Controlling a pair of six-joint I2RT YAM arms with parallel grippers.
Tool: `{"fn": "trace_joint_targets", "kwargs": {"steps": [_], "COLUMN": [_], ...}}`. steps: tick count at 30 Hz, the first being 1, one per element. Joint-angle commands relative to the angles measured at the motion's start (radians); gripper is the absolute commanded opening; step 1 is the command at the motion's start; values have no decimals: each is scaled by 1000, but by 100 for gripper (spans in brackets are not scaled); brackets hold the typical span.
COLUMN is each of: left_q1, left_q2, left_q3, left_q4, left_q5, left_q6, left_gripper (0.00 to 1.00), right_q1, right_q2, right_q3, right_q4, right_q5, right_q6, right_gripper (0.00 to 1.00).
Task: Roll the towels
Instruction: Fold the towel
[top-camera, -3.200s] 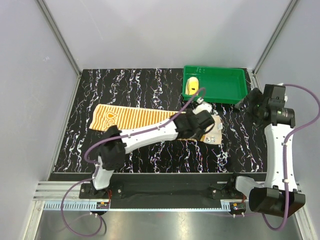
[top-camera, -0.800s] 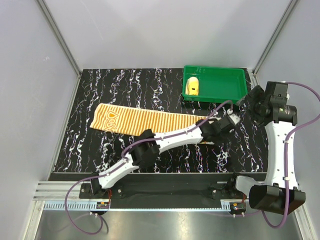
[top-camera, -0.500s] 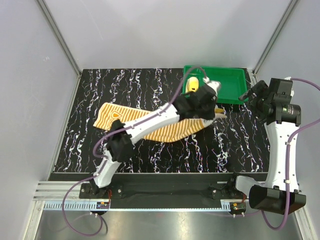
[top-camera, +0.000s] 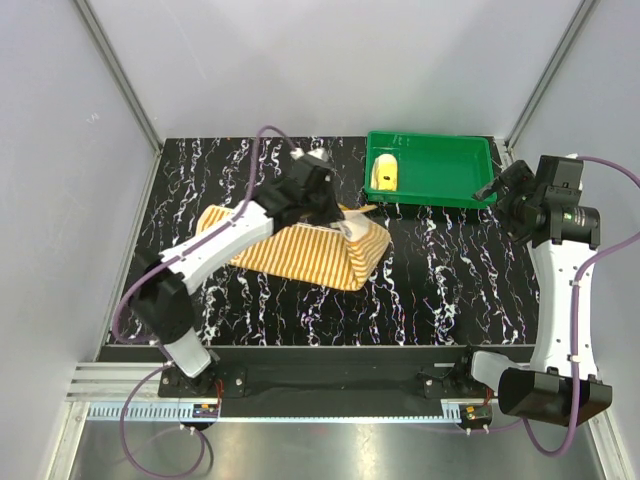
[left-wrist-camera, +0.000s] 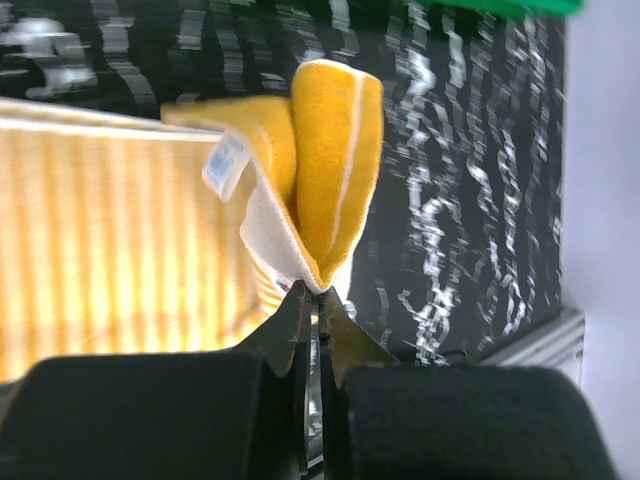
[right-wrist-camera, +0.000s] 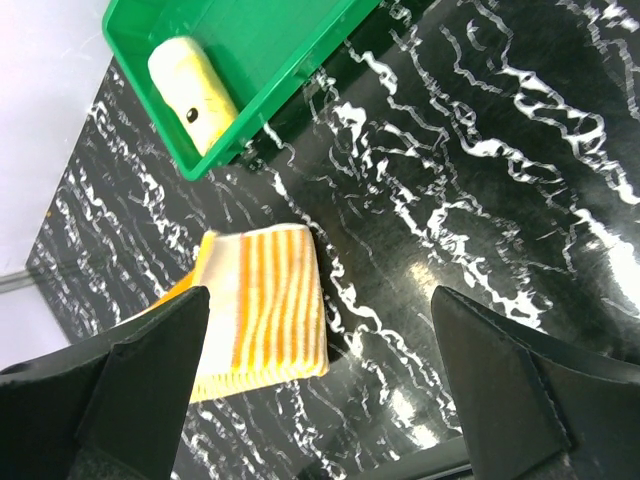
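The striped towel (top-camera: 300, 250) lies on the black marbled table, its right end lifted and folded back over itself. My left gripper (top-camera: 350, 222) hovers over that fold, shut on the towel's edge. In the left wrist view the jaws (left-wrist-camera: 318, 300) pinch the doubled orange and cream cloth (left-wrist-camera: 330, 150). The yellow towel (top-camera: 385, 175) lies rolled in the green tray. My right gripper (top-camera: 492, 190) hangs open by the tray's right front corner, with nothing in it. Its wrist view shows the striped towel (right-wrist-camera: 265, 300) and the yellow roll (right-wrist-camera: 195, 85) below its spread fingers (right-wrist-camera: 150, 370).
The green tray (top-camera: 450, 170) stands at the back right of the table. Grey walls and metal frame posts close in the table on three sides. The left arm stretches diagonally over the table's left half.
The left gripper has carried the striped towel's right end up and to the left, folding the long flat towel over itself. The right arm has hardly moved.
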Motion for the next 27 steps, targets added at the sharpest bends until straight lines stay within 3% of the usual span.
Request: {"fn": "trace_joint_targets", "kwargs": {"steps": [1,14,22,27], "left_q1": [77,381,609,670], "left_q2": [-153,-327,-289,-250], "left_q3": [-66,-221,-181,-127], "left_q4": [49,-34,-57,-120], "left_q5": [10,88,174,216], "left_q6": [-7,203,372,444], "left_gripper": [0,0,0,0], "right_q1": [-5,-5,-5,-5], "right_q2": [7,9,29,43], "right_q3": [-19,-91,-129,-148], "right_q4": [34,82,109,126], "right_q5": [-50,-90,-119,-124], "right_q6": [19,2,-5,-18], "right_gripper": [100,100,100,100]}}
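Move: Already pinched in the left hand is the towel's right end, lifted; the towel's left end, which it is being carried towards, lies some 32 cm to this hand's left, 6 cm back and 18 cm below. The towel's bulging fold lies about 8 cm right and 11 cm back. The finished roll in the green box is about 12 cm ahead and 11 cm right. From the right hand, the towel's left end is roughly 65 cm left, 3 cm back and 26 cm below. Sweeping left over the lying towel, the left hand carries the pinched end about 27 cm towards the towel's left end, drifting some 5 cm forward and staying nearly level and high, while it turns about 20 degrees counter-clockwise. Its fingers stay shut on the cloth. The right hand, empty and open, sinks about 5 cm at the table's right side. ##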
